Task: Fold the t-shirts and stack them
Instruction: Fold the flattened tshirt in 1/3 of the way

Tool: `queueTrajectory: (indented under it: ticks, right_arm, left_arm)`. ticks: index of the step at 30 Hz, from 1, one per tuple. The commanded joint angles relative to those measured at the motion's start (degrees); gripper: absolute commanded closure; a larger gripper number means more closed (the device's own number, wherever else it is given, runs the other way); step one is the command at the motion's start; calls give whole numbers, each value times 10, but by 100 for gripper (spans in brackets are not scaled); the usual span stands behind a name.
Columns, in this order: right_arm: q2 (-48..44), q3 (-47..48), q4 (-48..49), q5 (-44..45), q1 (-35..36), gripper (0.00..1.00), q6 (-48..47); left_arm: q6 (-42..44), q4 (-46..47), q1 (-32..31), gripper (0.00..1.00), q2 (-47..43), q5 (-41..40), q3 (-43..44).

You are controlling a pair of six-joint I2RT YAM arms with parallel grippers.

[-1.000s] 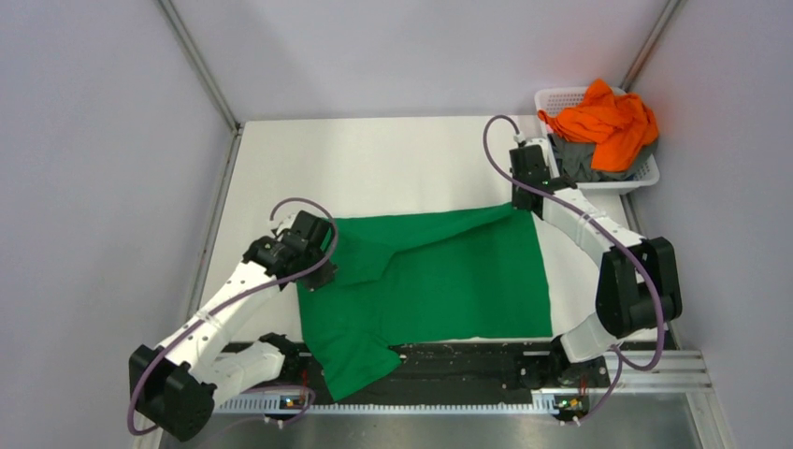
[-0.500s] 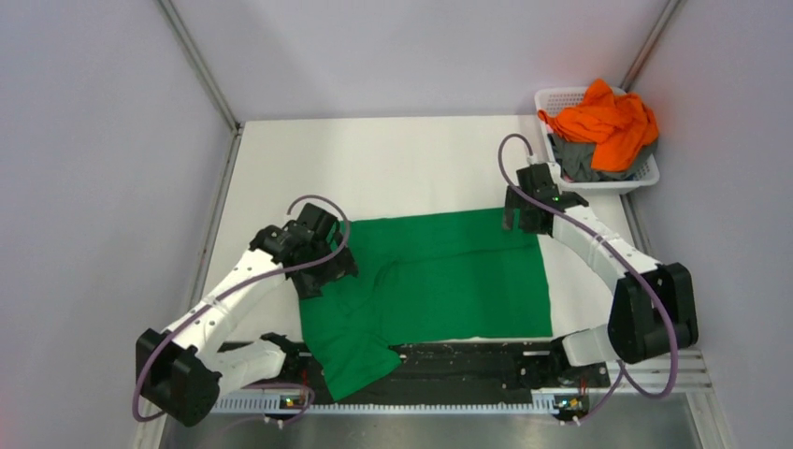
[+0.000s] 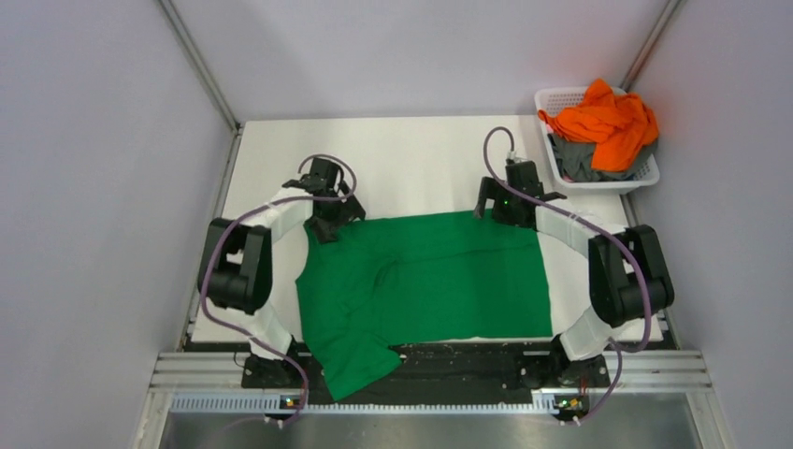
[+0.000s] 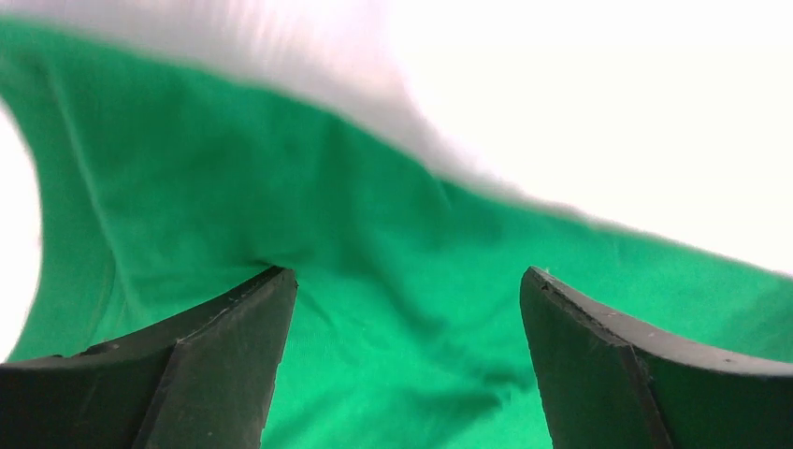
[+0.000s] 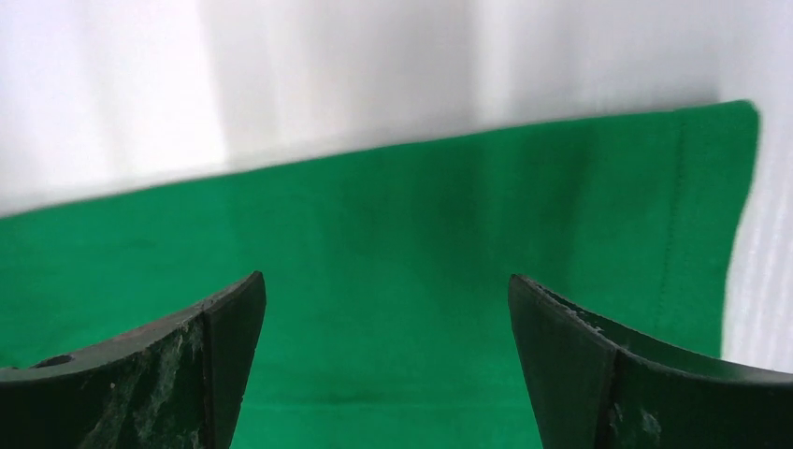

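A bright green t-shirt lies spread on the white table, with a sleeve hanging over the near edge. It also shows in the left wrist view and the right wrist view. My left gripper is open and empty over the shirt's far left corner. My right gripper is open and empty over the shirt's far right edge. An orange t-shirt and a grey t-shirt lie heaped in the basket.
A white lattice basket stands at the table's far right corner. White walls close in the table on three sides. A black rail with the arm bases runs along the near edge.
Both arms have swung to the far side of the shirt. The raised far edge of the shirt has come down flat. Both grippers stand open over the far corners.
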Motion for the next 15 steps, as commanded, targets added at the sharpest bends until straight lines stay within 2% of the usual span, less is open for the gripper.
queueTrajectory:
  ticks: [1, 6, 8, 11, 15]
  right_arm:
    - [48, 11, 64, 26, -5, 1, 29]
    - [99, 13, 61, 62, -18, 1, 52]
    - [126, 23, 57, 60, -29, 1, 64]
    - [164, 54, 49, 50, -43, 2, 83]
    - [211, 105, 43, 49, -58, 2, 113]
  left_arm:
    - [11, 32, 39, 7, 92, 37, 47]
    - [13, 19, 69, 7, 141, 33, 38]
    - [12, 29, 87, 7, 158, 60, 49]
    - [13, 6, 100, 7, 201, 65, 123]
    - [26, -29, 112, 7, 276, 58, 274]
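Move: The left gripper hangs open some 3 cm over the green t-shirt, whose far edge lies about 3 cm ahead of it; the shirt's middle is roughly 13 cm back and 21 cm right. The sleeve hanging off the table front is some 36 cm back, 5 cm right. From the right gripper, about 3 cm up, the far edge is also about 3 cm ahead, the shirt's middle 14 cm back and 18 cm left, the basket 18 cm ahead and 23 cm right. Press both open grippers down about 3 cm until their fingertips rest on the cloth just inside its far edge, then keep that height and push the shirt forward, away from the bases, some 5 cm more. Keep the fingers open; ease the left hand slightly left and sink its left side a little while turning the right wrist about 10 degrees clockwise. ##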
